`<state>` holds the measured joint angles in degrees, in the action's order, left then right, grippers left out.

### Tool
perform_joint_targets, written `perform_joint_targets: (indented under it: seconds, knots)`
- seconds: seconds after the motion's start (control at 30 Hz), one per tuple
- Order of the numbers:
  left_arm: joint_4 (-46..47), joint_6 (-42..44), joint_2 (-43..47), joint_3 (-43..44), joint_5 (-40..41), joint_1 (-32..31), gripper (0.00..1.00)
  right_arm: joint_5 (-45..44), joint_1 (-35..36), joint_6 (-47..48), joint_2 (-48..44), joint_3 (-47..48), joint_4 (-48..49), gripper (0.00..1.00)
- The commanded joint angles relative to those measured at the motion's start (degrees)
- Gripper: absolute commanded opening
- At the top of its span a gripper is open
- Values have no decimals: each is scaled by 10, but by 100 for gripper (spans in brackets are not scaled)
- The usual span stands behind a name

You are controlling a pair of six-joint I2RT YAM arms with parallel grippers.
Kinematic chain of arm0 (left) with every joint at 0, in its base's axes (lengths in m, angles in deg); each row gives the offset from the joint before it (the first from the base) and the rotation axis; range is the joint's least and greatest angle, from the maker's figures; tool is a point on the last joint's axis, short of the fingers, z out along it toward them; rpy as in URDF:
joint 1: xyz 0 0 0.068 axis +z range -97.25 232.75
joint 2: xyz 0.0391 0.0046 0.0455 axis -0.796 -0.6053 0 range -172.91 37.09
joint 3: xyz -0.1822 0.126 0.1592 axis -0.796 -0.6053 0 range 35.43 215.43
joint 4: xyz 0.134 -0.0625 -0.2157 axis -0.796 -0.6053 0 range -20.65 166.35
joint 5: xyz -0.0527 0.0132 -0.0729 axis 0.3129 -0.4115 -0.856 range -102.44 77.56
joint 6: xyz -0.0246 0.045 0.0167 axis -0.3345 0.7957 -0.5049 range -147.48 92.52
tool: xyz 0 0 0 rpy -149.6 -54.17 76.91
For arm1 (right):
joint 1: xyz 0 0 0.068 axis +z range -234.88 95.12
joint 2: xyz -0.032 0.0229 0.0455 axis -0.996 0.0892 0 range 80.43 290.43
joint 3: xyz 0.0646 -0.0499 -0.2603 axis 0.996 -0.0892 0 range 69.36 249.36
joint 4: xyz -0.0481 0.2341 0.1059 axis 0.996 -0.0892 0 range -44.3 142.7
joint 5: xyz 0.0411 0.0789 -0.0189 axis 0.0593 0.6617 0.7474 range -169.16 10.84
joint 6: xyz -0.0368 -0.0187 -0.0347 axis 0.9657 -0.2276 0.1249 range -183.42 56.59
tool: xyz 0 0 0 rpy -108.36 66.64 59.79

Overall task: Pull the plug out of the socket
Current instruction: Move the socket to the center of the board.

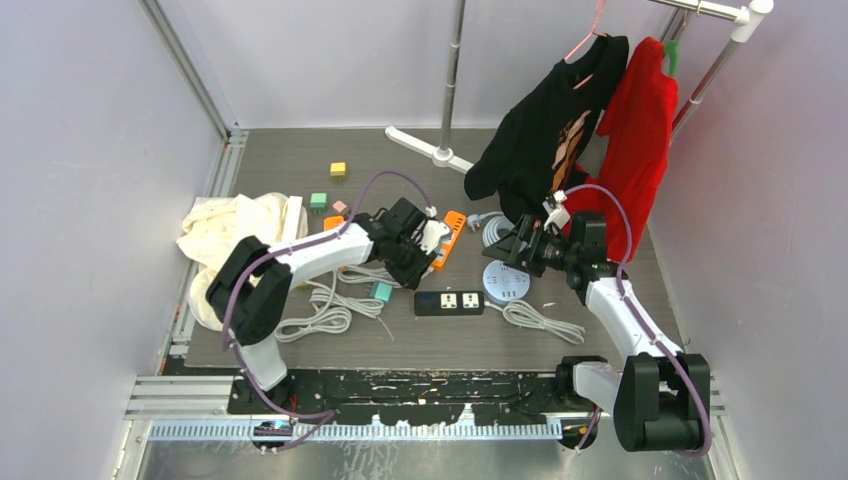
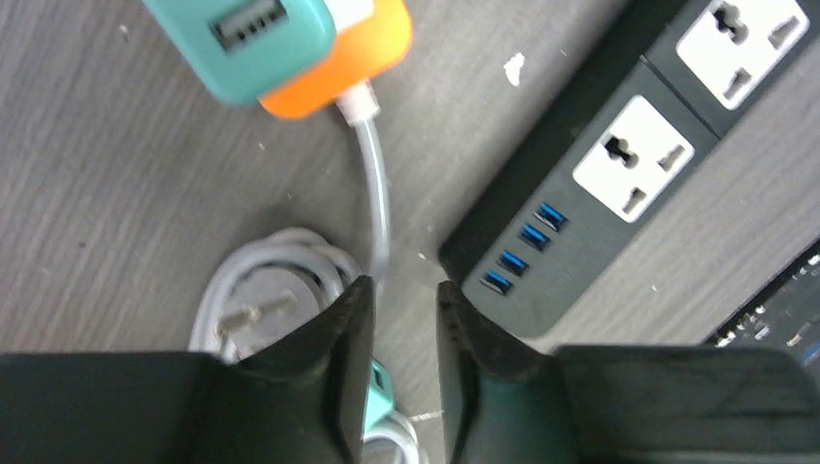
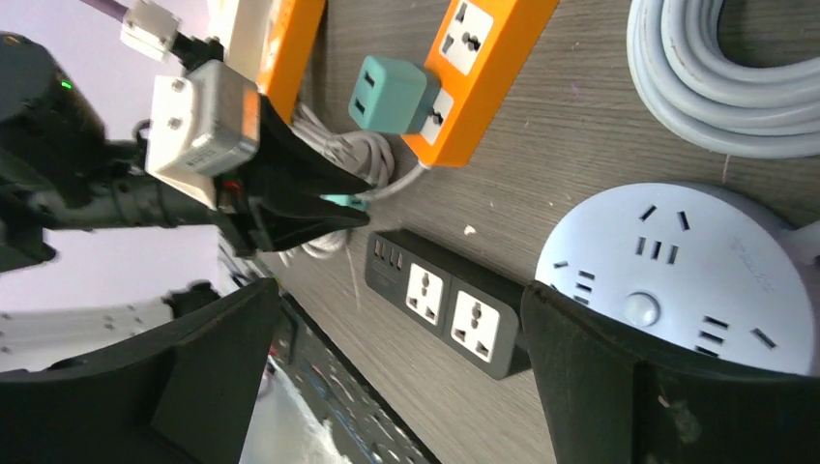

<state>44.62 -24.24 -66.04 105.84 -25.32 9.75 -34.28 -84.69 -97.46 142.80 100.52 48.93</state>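
Note:
The teal plug [image 2: 271,39] sits plugged into the orange socket strip [image 2: 372,48], also seen in the right wrist view as the plug [image 3: 392,92] on the strip [image 3: 479,68]. My left gripper [image 2: 401,285] hovers just short of the strip's cable end, jaws drawn close, nothing gripped between them. In the top view the left gripper [image 1: 418,262] is beside the orange strip [image 1: 452,238]. My right gripper [image 3: 398,288] is wide open above the table, near a round white socket, holding nothing. It hangs right of centre [image 1: 520,248].
The black power strip [image 1: 449,302] lies in front of the orange one, with a round white socket [image 1: 506,280] to its right. Coiled white cables [image 1: 320,310] and a loose teal adapter [image 1: 382,291] lie nearby. A cream cloth [image 1: 235,235] lies left; shirts [image 1: 545,130] hang at the back right.

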Motion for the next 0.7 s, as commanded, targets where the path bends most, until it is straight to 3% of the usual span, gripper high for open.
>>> perform_joint_targets:
  seconds: [0.0, 0.1, 0.47, 0.6, 0.67]
  knots:
    - [30, -35, 76, -30, 29, -6, 37, 35, -1, 183, -17, 48, -77, 100]
    - [72, -60, 126, -63, 67, -6, 50, 43, 3, 326, -17, 75, -152, 100]
    - [211, -146, 249, -139, 155, 5, 63, 145, 14, 858, 6, 152, -373, 100]
    - [244, -226, 253, -156, 131, 28, 78, 149, 42, 934, 24, 173, -416, 100]
    - [264, -266, 242, -160, 86, 47, 80, 137, 55, 938, 27, 175, -415, 100]
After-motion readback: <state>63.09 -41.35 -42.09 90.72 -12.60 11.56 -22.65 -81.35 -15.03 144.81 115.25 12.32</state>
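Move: The teal plug, still in the orange socket, is about 9 cm ahead of my left hand, 6 cm to its right and nearly level; the black socket's middle is 4 cm back and 9 cm right, the loose teal plug 7 cm left and 1 cm back. From my right hand the plug in the orange socket is some 17 cm left, 6 cm ahead, 7 cm below; the round socket is almost underneath, 2 cm back and 2 cm right. I keep opening my left fingers, coming free of the orange socket's cable, and lift my left hand about 10 cm, tilting the fingers up to point forward and right as it drifts a little forward and left. My open right hand draws back about 4 cm above the round socket, rolling some 65 degrees counter-clockwise as seen from behind it. ##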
